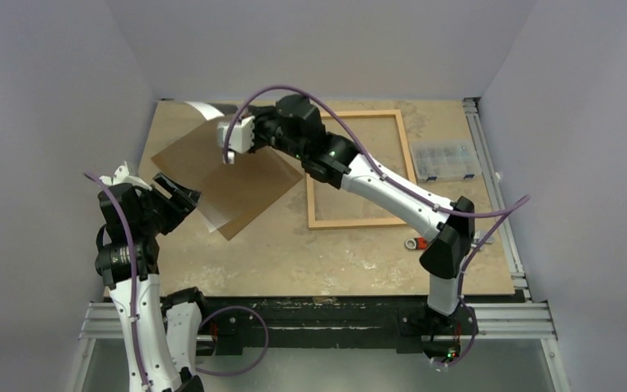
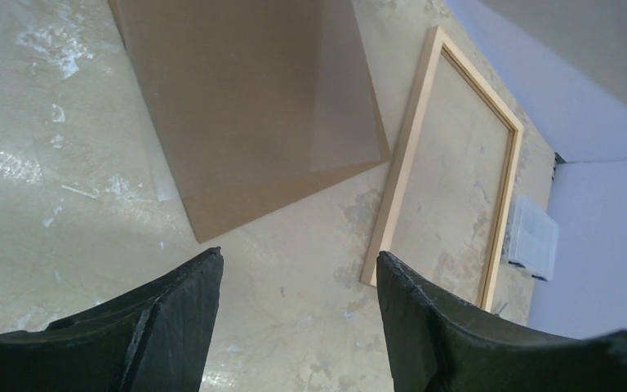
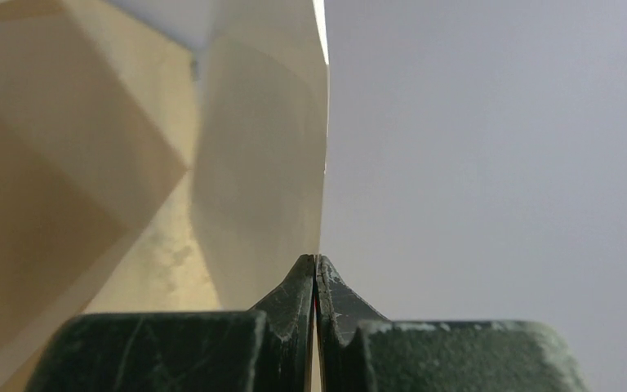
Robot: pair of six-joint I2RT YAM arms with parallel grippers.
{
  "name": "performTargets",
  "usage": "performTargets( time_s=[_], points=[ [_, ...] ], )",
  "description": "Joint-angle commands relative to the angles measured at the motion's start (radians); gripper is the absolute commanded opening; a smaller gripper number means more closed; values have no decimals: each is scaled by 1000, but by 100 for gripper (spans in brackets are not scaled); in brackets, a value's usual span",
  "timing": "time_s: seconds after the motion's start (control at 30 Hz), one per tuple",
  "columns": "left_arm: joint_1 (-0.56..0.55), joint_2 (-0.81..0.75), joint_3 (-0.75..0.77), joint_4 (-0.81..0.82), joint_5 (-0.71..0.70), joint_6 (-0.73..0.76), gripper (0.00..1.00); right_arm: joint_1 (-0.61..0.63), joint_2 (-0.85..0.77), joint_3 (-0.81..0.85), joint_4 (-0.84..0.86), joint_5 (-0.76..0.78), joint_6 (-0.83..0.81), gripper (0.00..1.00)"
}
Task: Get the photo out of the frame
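The frame of thin light wood lies flat at the right middle of the table with bare table showing inside it; its rails also show in the left wrist view. My right gripper is raised over the back left, shut on the edge of the photo. The sheet shows its pale back and rises from the jaws. Its white end band curls at the back. My left gripper hovers open at the left, above the edge of the brown backing board, holding nothing.
The brown backing board lies tilted left of the frame, also in the left wrist view, with a clear sheet on top of it, one corner sticking out. A clear plastic organiser box sits at the right edge. A small metal tool lies near the right arm.
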State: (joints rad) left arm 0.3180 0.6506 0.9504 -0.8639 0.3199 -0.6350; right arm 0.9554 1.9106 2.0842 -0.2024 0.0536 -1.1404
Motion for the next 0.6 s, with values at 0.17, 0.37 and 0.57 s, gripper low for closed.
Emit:
performTargets(
  time_s=[0.17, 0.37, 0.57],
  points=[
    [-5, -21, -26, -24, -65, 14, 66, 17, -81, -658, 441, -220, -67, 0],
    [-4, -6, -26, -8, -78, 15, 67, 75, -16, -816, 585, -279, -66, 0],
    [-3, 86, -65, 115, 23, -50, 67, 94, 86, -807, 627, -295, -75, 0]
  ],
)
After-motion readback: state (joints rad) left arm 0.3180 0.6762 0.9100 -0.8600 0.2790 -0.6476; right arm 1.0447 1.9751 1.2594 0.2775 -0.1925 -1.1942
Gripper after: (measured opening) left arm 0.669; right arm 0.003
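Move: The right hand, fingers shut, is high up and holds the photo by its edge. Below it lies the brown backing, its middle about 5 cm ahead, 15 cm to the left and 43 cm down, with the clear sheet on it some 2 cm farther left; the empty frame lies 7 cm ahead and 26 cm to the right, as far below. From the left hand the backing is about 21 cm ahead, 5 cm right and 25 cm down. Swing the right hand steeply down, about 32 cm, bringing the photo down over the right part of the brown backing. In the latter half draw it back too, some 9 cm in all, easing a little left and slowing as it gets low. Let the fingertips dip and turn roughly 20 degrees counter-clockwise, keeping them pinched on the photo's edge. ##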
